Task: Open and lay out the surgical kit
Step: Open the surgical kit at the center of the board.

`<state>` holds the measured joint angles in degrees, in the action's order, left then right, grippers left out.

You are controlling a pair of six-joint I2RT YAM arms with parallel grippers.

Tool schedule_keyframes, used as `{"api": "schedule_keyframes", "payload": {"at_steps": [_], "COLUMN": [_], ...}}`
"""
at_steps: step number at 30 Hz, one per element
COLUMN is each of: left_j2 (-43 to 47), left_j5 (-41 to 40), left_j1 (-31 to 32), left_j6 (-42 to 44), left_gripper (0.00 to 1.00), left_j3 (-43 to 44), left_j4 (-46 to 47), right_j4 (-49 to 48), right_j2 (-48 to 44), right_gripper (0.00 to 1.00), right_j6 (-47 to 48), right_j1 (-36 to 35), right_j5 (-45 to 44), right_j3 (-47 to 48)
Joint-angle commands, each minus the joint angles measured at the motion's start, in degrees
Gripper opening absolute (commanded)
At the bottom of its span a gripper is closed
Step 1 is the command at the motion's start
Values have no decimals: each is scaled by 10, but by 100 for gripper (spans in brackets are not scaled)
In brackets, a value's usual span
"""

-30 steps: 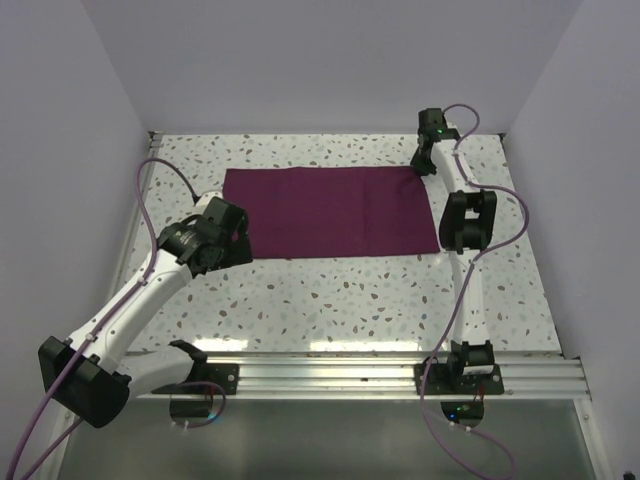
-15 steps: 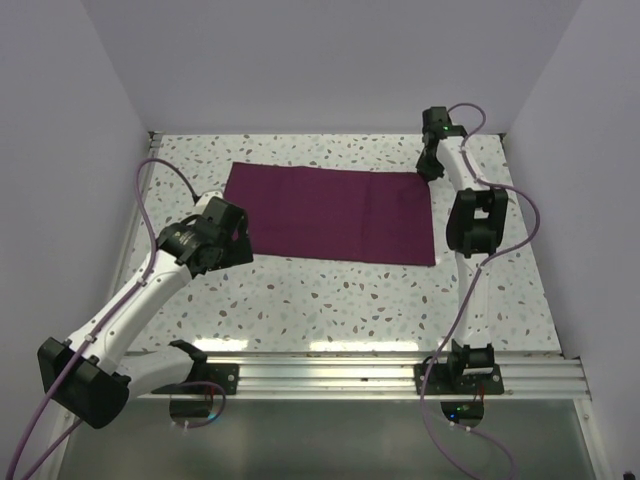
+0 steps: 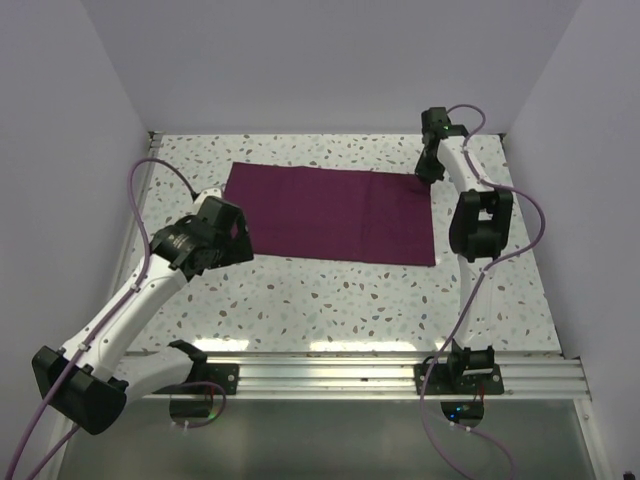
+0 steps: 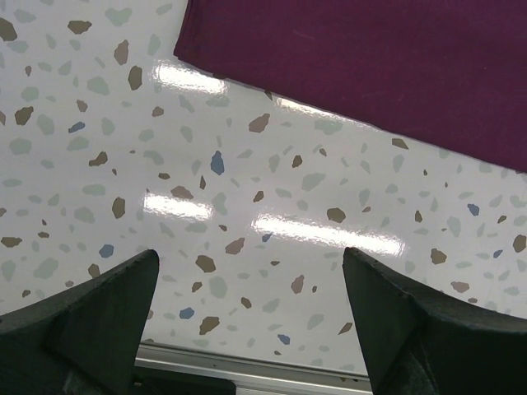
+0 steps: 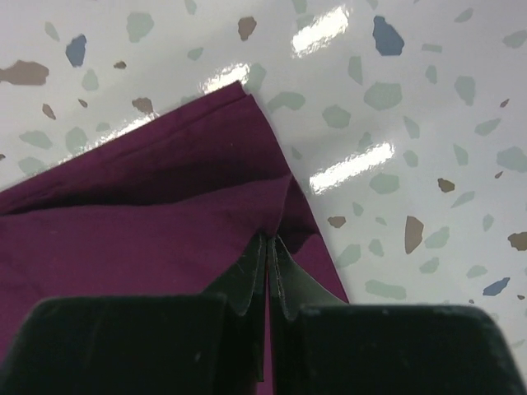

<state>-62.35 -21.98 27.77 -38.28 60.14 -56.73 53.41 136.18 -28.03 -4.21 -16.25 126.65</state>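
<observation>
The surgical kit shows as a dark purple cloth [image 3: 330,213] lying flat on the speckled table, towards the back. My right gripper [image 3: 429,172] is at the cloth's far right corner. In the right wrist view the right gripper [image 5: 270,247] is shut on a raised fold of the cloth [image 5: 148,222] just inside that corner. My left gripper [image 3: 238,243] hovers by the cloth's near left corner. In the left wrist view the left gripper [image 4: 247,271] is open over bare table with nothing between its fingers, and the cloth [image 4: 370,58] lies beyond them.
White walls close in the table on the left, back and right. A metal strip [image 4: 247,370] runs along the table edge below the left fingers. The aluminium rail [image 3: 400,365] carrying both arm bases spans the near edge. Purple cables loop off both arms.
My right gripper has risen slightly at the cloth's far corner. The cloth's right side now lies squarer and reaches further forward. The left arm edged a little left.
</observation>
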Motion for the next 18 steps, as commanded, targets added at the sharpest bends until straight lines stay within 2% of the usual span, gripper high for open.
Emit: {"api": "schedule_keyframes", "payload": {"at_steps": [1, 10, 17, 18], "left_j2": [6, -61, -159, -181], "left_j5": [5, 0, -14, -27], "left_j1": [1, 1, 0, 0], "left_j6": [16, 62, 108, 112], "left_gripper": [97, 99, 100, 100], "left_j3": [32, 128, 249, 280], "left_j4": [22, 50, 69, 70], "right_j4": [11, -24, -7, 0], "right_j2": [-63, -193, -371, -424], "right_gripper": [0, 0, 0, 0], "right_j6": [4, 20, 14, 11], "right_j1": [-12, -77, -141, -156], "right_j5": [26, 91, 136, 147], "right_j3": [-19, -159, -370, -397]}}
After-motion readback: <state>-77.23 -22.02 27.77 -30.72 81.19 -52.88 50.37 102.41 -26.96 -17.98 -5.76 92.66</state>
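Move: The right hand, about 5 cm above the board, already pinches the top layer close to the kit's far right corner, some 5 cm ahead of it. The near edge of the kit's right half lies about 19 cm back and 9 cm to its left, with the kit's near right corner 19 cm back and 2 cm right. From the open left hand, some 15 cm up, that near edge is roughly 5 cm ahead and 41 cm right; the kit's near left corner is 8 cm ahead, 9 cm left. Back and to the left the right hand pulls its pinched layer, about 14 cm back and 12 cm across over the kit towards the near edge, dipping slightly before rising, gaining speed and turning some 20 degrees counter-clockwise with its fingers still shut. The empty left hand, wide open, moves forward and up, drifting right towards the kit's left part. ##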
